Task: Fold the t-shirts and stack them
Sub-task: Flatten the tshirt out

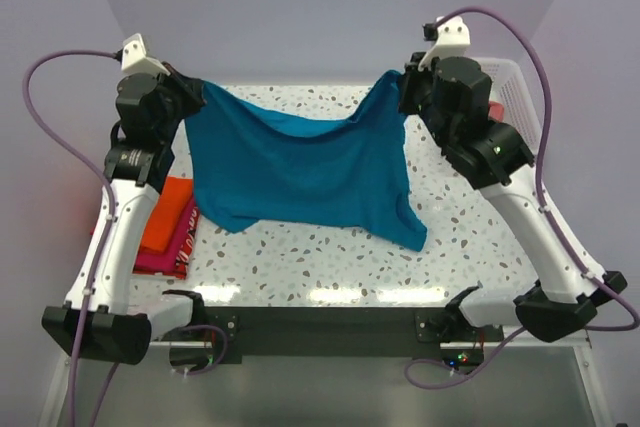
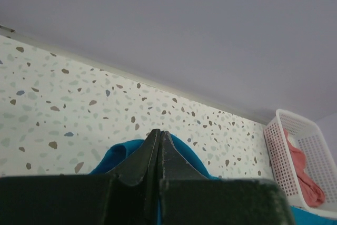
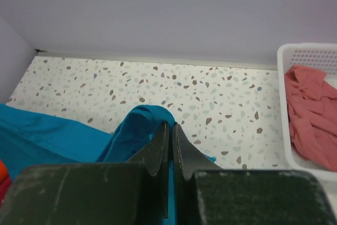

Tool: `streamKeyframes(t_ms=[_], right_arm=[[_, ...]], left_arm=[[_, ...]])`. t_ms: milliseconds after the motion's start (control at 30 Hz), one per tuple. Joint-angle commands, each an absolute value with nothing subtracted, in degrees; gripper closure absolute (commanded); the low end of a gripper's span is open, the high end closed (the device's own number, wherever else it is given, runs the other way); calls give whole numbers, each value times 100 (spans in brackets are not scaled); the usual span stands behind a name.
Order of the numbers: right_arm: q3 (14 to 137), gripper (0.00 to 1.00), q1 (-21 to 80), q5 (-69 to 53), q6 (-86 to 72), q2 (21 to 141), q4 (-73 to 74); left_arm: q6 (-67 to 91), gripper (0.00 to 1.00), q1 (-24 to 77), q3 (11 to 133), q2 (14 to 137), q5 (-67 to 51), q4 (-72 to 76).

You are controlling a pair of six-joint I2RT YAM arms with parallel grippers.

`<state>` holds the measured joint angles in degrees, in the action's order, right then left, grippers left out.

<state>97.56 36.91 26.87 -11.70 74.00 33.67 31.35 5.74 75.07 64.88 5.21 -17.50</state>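
Observation:
A teal-blue t-shirt (image 1: 300,162) hangs stretched between my two grippers above the speckled table, its lower part draping onto the tabletop. My left gripper (image 1: 198,90) is shut on its left top corner; the cloth shows around the fingers in the left wrist view (image 2: 118,154). My right gripper (image 1: 402,87) is shut on the right top corner, with cloth bunched around its tips (image 3: 139,125). A bright orange t-shirt (image 1: 168,212) lies folded on a magenta-red t-shirt (image 1: 172,247) at the table's left edge. A salmon-pink t-shirt (image 3: 310,114) lies in the basket.
A white lattice basket (image 1: 520,97) stands at the back right, also in the left wrist view (image 2: 281,156) and right wrist view (image 3: 287,125). Lavender walls enclose the table on three sides.

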Motion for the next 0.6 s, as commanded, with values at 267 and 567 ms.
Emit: streamKeyframes(t_ms=[267, 567], right_arm=[[12143, 100, 1487, 369, -1687, 10200, 2179], [14055, 100, 1310, 536, -1424, 10768, 1970]], left_arm=[[3384, 100, 440, 9927, 9961, 71, 310], [3313, 100, 264, 12902, 11232, -430, 105]])
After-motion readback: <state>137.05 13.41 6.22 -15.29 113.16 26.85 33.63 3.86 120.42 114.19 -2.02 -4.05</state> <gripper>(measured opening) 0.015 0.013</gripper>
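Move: Each hand already grips a top corner of the hanging blue t-shirt. The shirt's middle lies about 24 cm inward of either hand, 20 cm below, and some 6 cm back from the left hand, 3 cm from the right. The table's far edge is straight ahead, roughly 30 cm from the left hand and 35 from the right. The orange shirt lies about 20 cm left of the left hand and 7 back; the basket sits some 33 cm right of the right hand and 22 ahead, both far below. Forward in one fast swing, both arms carry the t-shirt corners some 22 cm towards and high above the table's far edge, keeping their pinch and the shirt's spread between them. The hands sag a few centimetres on the way, the left more, then lift as the reach runs out; the left fingers tip up about 10 degrees as the right hand rolls nearly as much. ##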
